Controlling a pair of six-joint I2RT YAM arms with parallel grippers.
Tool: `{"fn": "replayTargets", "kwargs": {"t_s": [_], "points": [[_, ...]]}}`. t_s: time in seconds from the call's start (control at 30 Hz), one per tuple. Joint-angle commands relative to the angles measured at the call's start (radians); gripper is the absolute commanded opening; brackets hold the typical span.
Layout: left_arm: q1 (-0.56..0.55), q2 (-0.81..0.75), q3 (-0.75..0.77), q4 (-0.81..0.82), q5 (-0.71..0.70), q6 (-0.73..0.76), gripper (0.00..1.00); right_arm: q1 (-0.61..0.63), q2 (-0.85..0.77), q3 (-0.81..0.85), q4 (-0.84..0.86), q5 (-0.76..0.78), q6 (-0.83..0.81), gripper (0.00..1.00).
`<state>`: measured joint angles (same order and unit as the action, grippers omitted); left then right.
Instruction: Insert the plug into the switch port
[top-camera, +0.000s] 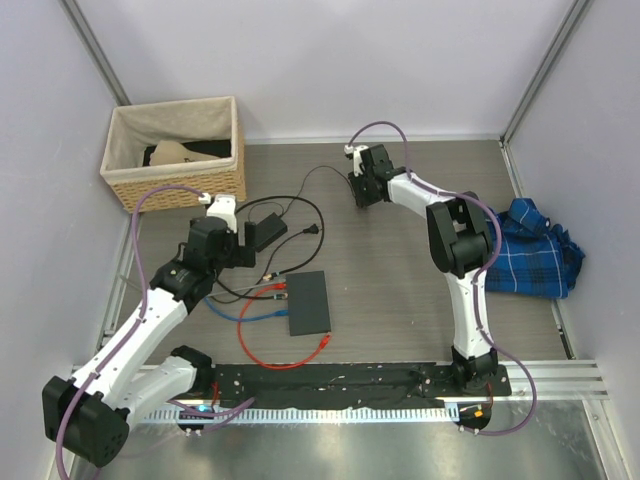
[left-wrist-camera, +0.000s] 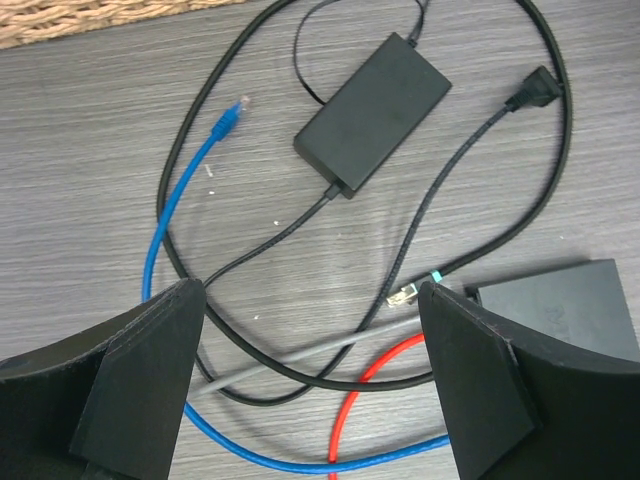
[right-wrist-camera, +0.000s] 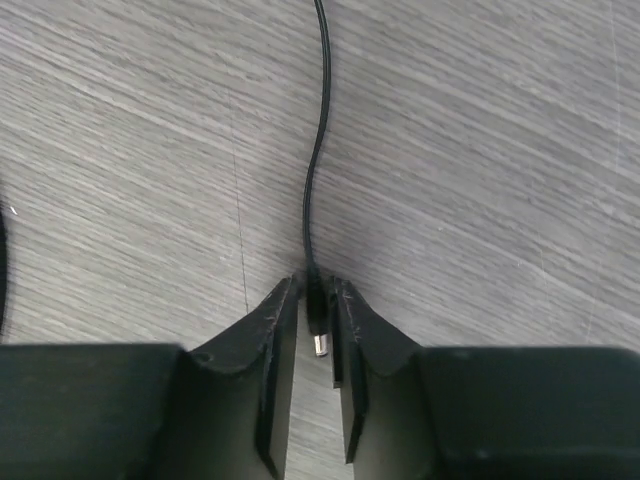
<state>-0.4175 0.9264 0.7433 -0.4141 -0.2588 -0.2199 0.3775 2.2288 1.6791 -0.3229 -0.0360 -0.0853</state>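
The plug (right-wrist-camera: 318, 322) is a small black barrel plug on a thin black cord, lying on the wood-grain table. My right gripper (right-wrist-camera: 315, 288) is down at the far middle of the table (top-camera: 361, 190), fingertips closing around the plug; its metal tip shows between the pads. The switch (top-camera: 309, 303) is a flat dark box at the table's centre, and its corner (left-wrist-camera: 570, 305) shows in the left wrist view. My left gripper (left-wrist-camera: 310, 292) hangs open over tangled cables just left of the switch (top-camera: 243, 248), holding nothing.
A black power brick (top-camera: 268, 232) with cords lies beyond the left gripper. Blue (left-wrist-camera: 185, 180), red (left-wrist-camera: 365, 385), grey and black cables loop beside the switch. A wicker basket (top-camera: 170, 185) stands far left. A blue plaid cloth (top-camera: 535, 250) lies at the right.
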Motion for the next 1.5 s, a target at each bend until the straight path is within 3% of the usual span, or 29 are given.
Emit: {"fn": "replayTargets", "kwargs": {"t_s": [0.0, 0.13, 0.23, 0.33, 0.47, 0.6, 0.8, 0.97, 1.07, 1.1, 1.23, 1.47], "points": [[0.0, -0.001, 0.022, 0.037, -0.057, 0.007, 0.92, -0.002, 0.032, 0.033, -0.005, -0.004, -0.014, 0.25], [0.0, 0.009, 0.025, 0.032, -0.063, 0.008, 0.92, -0.003, 0.035, 0.018, -0.021, 0.068, -0.014, 0.17], [0.0, 0.003, 0.025, 0.029, -0.068, 0.007, 0.91, -0.003, 0.0, -0.013, -0.047, 0.152, -0.014, 0.01], [0.002, -0.003, 0.024, 0.029, -0.069, 0.004, 0.91, -0.012, -0.06, -0.071, -0.057, 0.208, 0.004, 0.01], [0.002, -0.014, 0.025, 0.028, -0.073, -0.006, 0.91, -0.069, -0.254, -0.139, -0.087, 0.292, 0.079, 0.01], [0.0, -0.023, 0.03, 0.02, -0.066, -0.015, 0.91, -0.19, -0.486, -0.2, -0.122, 0.341, 0.195, 0.01], [0.002, -0.035, 0.037, 0.014, -0.056, -0.027, 0.91, -0.494, -0.837, -0.272, -0.163, 0.317, 0.398, 0.01], [0.0, -0.037, 0.036, 0.012, -0.042, -0.036, 0.91, -0.669, -1.014, -0.33, -0.202, 0.341, 0.475, 0.01], [0.002, -0.038, 0.034, 0.015, -0.022, -0.041, 0.91, -0.674, -1.064, -0.355, -0.238, 0.242, 0.478, 0.01], [0.0, -0.038, 0.034, 0.018, -0.011, -0.042, 0.91, -0.674, -1.071, -0.369, -0.252, 0.125, 0.484, 0.01], [0.0, -0.034, 0.028, 0.029, 0.047, -0.045, 0.91, -0.62, -1.121, -0.493, -0.248, -0.1, 0.548, 0.01], [-0.024, -0.011, 0.016, 0.052, 0.214, -0.091, 0.9, -0.257, -1.141, -0.776, -0.199, -0.068, 0.686, 0.01]]}}
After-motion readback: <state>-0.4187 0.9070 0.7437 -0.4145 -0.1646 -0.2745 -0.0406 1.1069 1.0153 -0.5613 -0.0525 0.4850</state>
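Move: The thin black plug lies right at the right hand's fingertips, between the still parted pads. From this hand the black adapter is about 21 cm left and 8 back, the black socket head 11 left and 8 back, the switch about 12 left and 29 back, and the blue plaid cloth some 37 right and 15 back. From the left hand the plug lies about 22 cm ahead, 27 right and 14 below. The right fingers close and pinch the plug, then the hand carries it fast about 35 cm to the right, climbing as much again and drawing back some 17 cm, the wrist turning clockwise and tipping up. Still gripping, it reverses left and down by about 15 cm each way, undoing part of the turn. ##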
